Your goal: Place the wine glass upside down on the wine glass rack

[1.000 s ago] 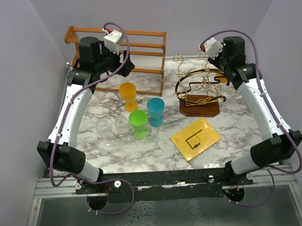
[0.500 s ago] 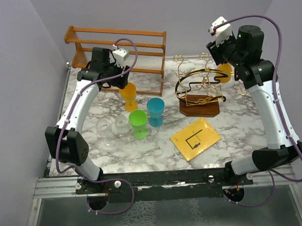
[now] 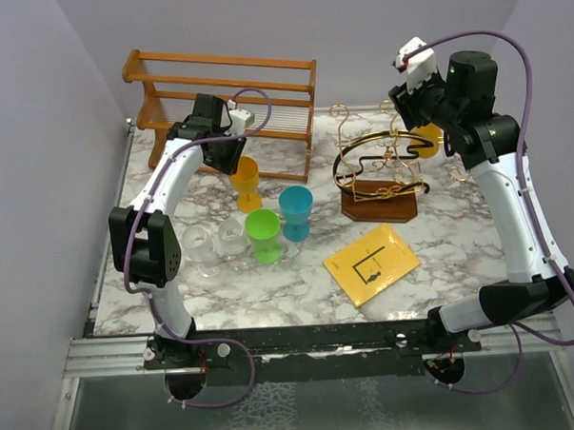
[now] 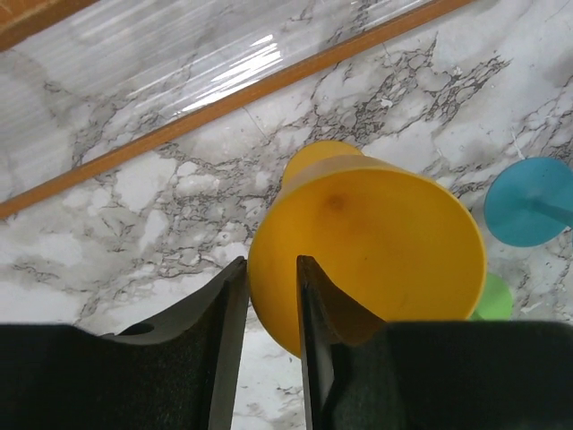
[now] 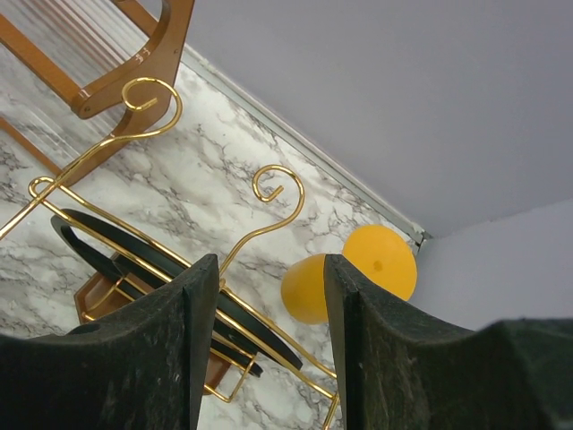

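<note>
An orange wine glass [image 3: 243,177] stands upright on the marble, in front of the wooden shelf. My left gripper [image 3: 229,158] is down at its rim. In the left wrist view the orange wine glass [image 4: 385,242] fills the middle. The left gripper [image 4: 269,264] straddles its rim, one finger outside the bowl and one inside, with a narrow gap; contact is unclear. The gold wire wine glass rack [image 3: 380,168] stands on its dark base at the right. My right gripper [image 3: 401,98] hovers above its back right and is open. Nothing lies between the jaws of the right gripper [image 5: 269,264], which is above the rack [image 5: 107,237].
A second orange glass [image 3: 427,137] [image 5: 309,287] sits at the rack's right side, foot uppermost. Green [image 3: 262,235] and blue [image 3: 295,212] glasses and two clear ones [image 3: 217,245] cluster left of centre. A yellow card [image 3: 372,264] lies in front. The wooden shelf [image 3: 220,94] stands behind.
My left arm swung forward and down to the orange glass, and its jaws narrowed around the rim. My right arm rose above the rack, then held still with its jaws slightly wider.
</note>
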{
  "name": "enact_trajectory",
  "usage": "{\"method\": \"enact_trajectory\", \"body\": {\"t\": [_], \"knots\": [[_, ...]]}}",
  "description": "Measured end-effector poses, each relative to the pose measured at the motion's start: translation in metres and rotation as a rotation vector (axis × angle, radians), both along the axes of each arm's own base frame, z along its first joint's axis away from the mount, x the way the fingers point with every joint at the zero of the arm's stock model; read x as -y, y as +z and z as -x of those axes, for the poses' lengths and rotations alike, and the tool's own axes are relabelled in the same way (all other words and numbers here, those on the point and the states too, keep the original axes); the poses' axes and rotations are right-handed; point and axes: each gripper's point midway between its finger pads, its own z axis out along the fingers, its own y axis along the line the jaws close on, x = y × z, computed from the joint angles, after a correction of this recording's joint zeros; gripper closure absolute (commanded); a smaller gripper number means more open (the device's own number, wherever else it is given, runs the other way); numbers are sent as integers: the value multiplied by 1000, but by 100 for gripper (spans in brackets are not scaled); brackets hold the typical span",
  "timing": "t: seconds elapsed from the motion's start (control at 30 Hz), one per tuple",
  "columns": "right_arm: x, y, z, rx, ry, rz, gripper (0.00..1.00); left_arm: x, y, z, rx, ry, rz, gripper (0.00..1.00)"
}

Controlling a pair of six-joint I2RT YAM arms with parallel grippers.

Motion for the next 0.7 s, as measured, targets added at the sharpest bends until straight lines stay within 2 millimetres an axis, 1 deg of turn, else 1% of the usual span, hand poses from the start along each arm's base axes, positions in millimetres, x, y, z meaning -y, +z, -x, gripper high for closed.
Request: {"method": "enact_trajectory", "body": {"t": [0.23,0.3,0.53,0.6,0.7], "knots": [[0,-4,0,-11,0,3,49,1,7,-5,11,-9,-3,94],[0,-5,0,-13,0,3,49,1,10,-5,14,-10,-3,97],[-1,-6,1,-18,4,-3,46,-4,14,-4,26,-14,-28,99],[-2,-6,1,-19,8,-7,44,-8,21,-3,49,-13,-48,100],[-3,-6,1,-23,9,-17,40,-17,39,4,102,-12,-75,100]]}}
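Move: The left fingers straddle the left side of the yellow wine glass's rim, one inside the bowl and one outside; the glass's middle is about 3 cm to the right, 1 cm back and 7 cm below. From that hand the blue glass stands some 15 cm right and 8 cm back, the green one about 7 cm right and 14 cm back, both roughly 8 cm down. From the right hand the yellow glass is some 38 cm left, 2 cm ahead and 28 cm below. The left fingers shut on the yellow glass's rim, pinching its thin left wall between the finger in the bowl and the one outside, while the hand barely shifts and creeps up about 1 cm. Once closed, the hand lifts away from the table, gathering speed, about 4 cm up in all, drifting nearly 2 cm left as the wrist tips its fingertips slightly upward, well under 10 degrees. ##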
